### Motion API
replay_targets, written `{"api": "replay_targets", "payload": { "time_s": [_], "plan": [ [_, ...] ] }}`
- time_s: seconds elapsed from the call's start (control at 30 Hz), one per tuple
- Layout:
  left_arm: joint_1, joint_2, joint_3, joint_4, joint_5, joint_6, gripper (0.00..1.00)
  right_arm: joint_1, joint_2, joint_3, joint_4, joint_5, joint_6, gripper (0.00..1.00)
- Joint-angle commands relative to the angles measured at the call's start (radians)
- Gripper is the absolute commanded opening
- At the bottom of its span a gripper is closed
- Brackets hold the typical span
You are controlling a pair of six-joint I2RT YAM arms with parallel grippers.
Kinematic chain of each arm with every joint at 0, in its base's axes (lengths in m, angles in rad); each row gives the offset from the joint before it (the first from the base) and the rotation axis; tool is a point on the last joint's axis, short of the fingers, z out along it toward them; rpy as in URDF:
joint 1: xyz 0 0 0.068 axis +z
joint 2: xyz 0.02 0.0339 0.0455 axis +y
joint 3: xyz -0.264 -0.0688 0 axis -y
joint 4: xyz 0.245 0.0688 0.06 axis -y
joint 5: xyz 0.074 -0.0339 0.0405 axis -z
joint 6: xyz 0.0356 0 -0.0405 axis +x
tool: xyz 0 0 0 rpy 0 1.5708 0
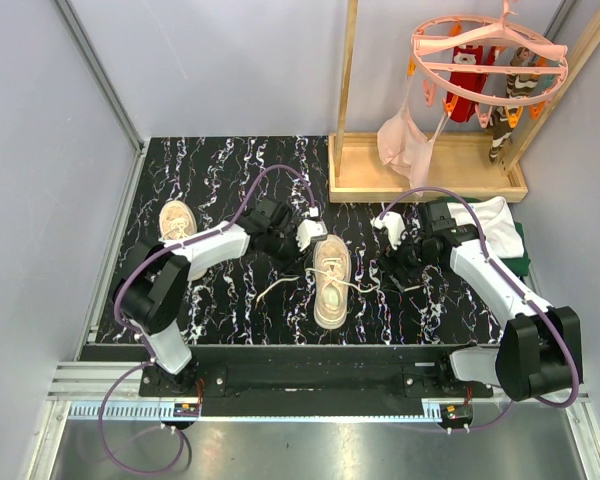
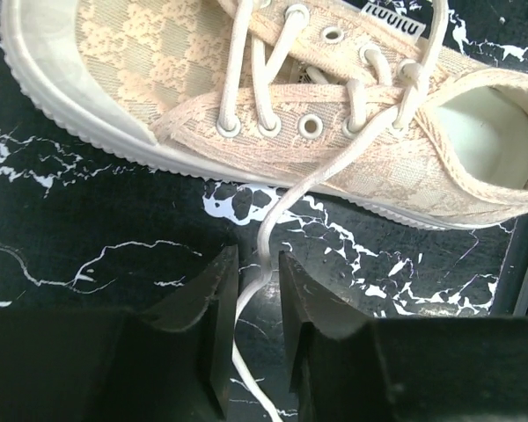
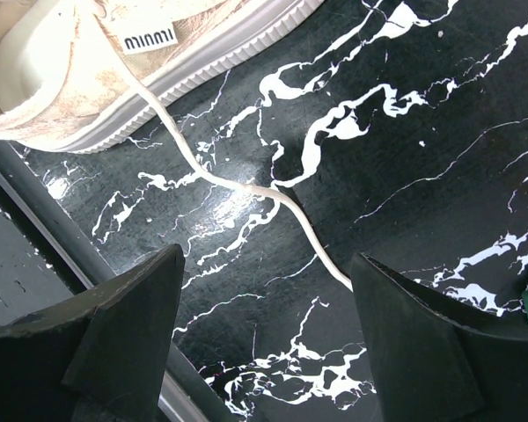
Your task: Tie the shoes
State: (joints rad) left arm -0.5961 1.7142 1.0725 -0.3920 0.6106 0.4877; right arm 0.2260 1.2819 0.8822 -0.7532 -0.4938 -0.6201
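One beige lace-up shoe [image 1: 332, 283] lies mid-table with its white laces loose. The other shoe [image 1: 177, 228] lies at the left, beside the left arm. My left gripper [image 2: 257, 264] hangs low beside the middle shoe [image 2: 141, 61]. Its jaws are narrowed around one lace [image 2: 286, 198] that runs between them, with a small gap on either side. My right gripper [image 3: 266, 264] is open wide over the table on the shoe's other side. The other lace [image 3: 295, 220] lies on the table between its fingers and runs on under the right finger [image 3: 378, 290]. The shoe's heel [image 3: 62, 61] is at the upper left there.
A wooden rack base [image 1: 430, 170] stands at the back right, with a pink round clothes hanger [image 1: 490, 50] and small garments above it. A white cloth [image 1: 495, 220] lies under the right arm. The black marbled mat [image 1: 220, 170] ends at a metal rail in front.
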Motion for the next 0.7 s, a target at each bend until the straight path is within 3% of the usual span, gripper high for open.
{"api": "replay_targets", "payload": {
  "time_s": [0.0, 0.17, 0.37, 0.67],
  "plan": [
    [-0.013, 0.021, 0.046, 0.041, 0.041, -0.011, 0.21, -0.002, 0.005, -0.002, 0.003, 0.008, 0.0, 0.84],
    [-0.013, 0.012, 0.044, 0.045, 0.044, -0.023, 0.0, -0.002, 0.004, -0.005, 0.003, 0.009, 0.003, 0.84],
    [-0.014, -0.096, 0.003, 0.1, 0.104, -0.106, 0.0, -0.004, 0.004, -0.008, 0.003, 0.001, 0.01, 0.84],
    [-0.013, -0.174, -0.095, 0.361, 0.201, -0.406, 0.0, -0.001, 0.004, -0.022, 0.024, -0.046, 0.007, 0.79]
  ]
}}
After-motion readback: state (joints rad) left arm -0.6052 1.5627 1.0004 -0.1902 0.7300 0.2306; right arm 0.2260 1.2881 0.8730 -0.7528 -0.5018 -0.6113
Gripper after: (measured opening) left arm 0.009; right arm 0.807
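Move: My left hand's fingers straddle the left lace, which lies right between the tips, about 1 cm lower. From that hand the shoe's middle is some 8 cm to the right and 2 cm back, near its own height, and the right lace lies about 18 cm to the right and 4 cm back. From my right hand the left lace is roughly 22 cm to the left, 1 cm farther out and 4 cm lower. I shut my left fingers on the left lace beside the shoe, pinching it near the table. Then I lift the lace about 6 cm, speeding up as I go and drifting some 3 cm right towards the shoe, while the wrist tilts about 15 degrees so the fingers point more sideways to the right. ##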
